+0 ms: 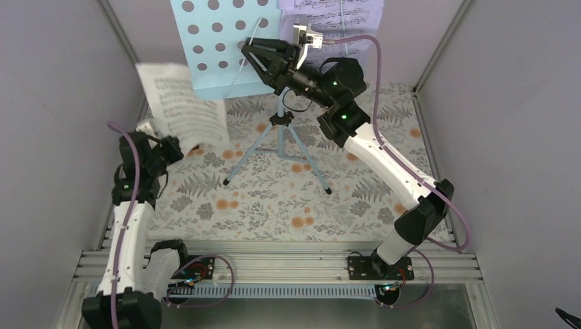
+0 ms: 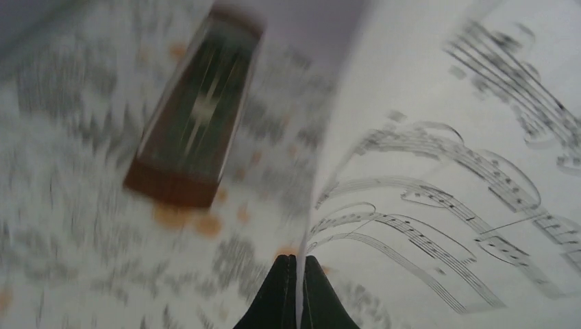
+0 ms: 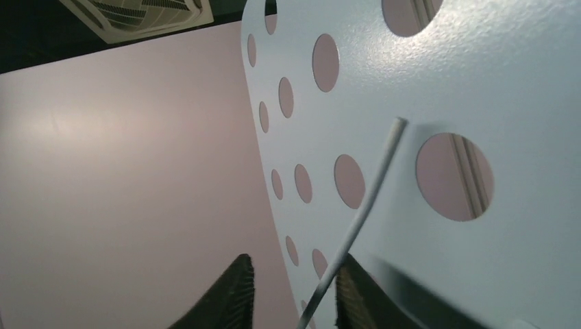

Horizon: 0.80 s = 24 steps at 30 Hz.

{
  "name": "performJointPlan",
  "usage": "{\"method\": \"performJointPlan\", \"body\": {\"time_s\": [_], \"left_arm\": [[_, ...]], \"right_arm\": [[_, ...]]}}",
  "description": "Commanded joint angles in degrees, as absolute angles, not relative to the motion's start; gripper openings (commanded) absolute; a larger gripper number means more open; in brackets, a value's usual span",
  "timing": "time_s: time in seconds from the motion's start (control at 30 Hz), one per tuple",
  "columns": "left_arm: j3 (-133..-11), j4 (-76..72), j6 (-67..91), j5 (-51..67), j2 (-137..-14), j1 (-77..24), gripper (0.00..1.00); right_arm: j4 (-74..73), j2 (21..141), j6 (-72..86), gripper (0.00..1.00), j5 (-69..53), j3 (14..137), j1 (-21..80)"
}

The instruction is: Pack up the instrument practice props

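The pale-blue perforated music stand (image 1: pixel 219 48) rises on its tripod legs (image 1: pixel 277 147) at the back centre. A lilac sheet-music page (image 1: pixel 329 17) rests on its right half. My right gripper (image 1: pixel 248 49) is up against the stand's desk (image 3: pixel 479 82). It is open (image 3: pixel 294 260), and the thin white page-holder wire (image 3: pixel 370 199) runs between its fingers, close to the right one. My left gripper (image 1: pixel 186 145) is shut (image 2: pixel 299 264) on the lower edge of a white sheet-music page (image 1: pixel 181 103), held upright at the left. The reddish-brown metronome (image 2: pixel 192 123) lies blurred on the cloth beyond, seen best in the left wrist view.
A floral cloth (image 1: pixel 274 199) covers the table. Grey enclosure walls (image 1: pixel 62 103) close in on the left, right and back. An aluminium rail (image 1: pixel 274 264) with both arm bases runs along the near edge.
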State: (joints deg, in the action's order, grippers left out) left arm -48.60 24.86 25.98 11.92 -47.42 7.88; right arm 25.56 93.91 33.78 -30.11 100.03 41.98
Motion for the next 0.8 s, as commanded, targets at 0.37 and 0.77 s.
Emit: {"method": "performJointPlan", "body": {"time_s": [0.37, 0.77], "left_arm": [[-20.2, 9.9, 39.8, 33.3, -50.2, 20.8, 0.02], [-12.0, 11.4, 38.2, 43.7, -53.8, 35.1, 0.02]], "right_arm": [[22.6, 82.8, 24.0, 0.94, -28.5, 92.8, 42.3], [17.0, 68.3, 14.6, 1.0, -11.2, 78.7, 42.2]]}}
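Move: My left hand, pinching the white music sheet, is bound for bare table about 7 cm back, 2 cm left and 27 cm below. The brown case lies some 15 cm ahead and 7 cm left, 25 cm down; the stand's nearest foot is 10 cm right, 3 cm back, down on the table. My right fingers straddle the left page wire, about level with them; the purple sheet is roughly 16 cm right, 5 cm ahead, at similar height. Keeping my left fingers shut on the white sheet, I bring it down about 23 cm towards the table, fast at first, then drawing back towards my base too, while the wrist tips nose-down and rolls its left side down. Meanwhile my right fingers spread wide around the left page wire and the hand backs away to the right, some 8 cm, and back 5 cm, turning about 15 degrees clockwise. ##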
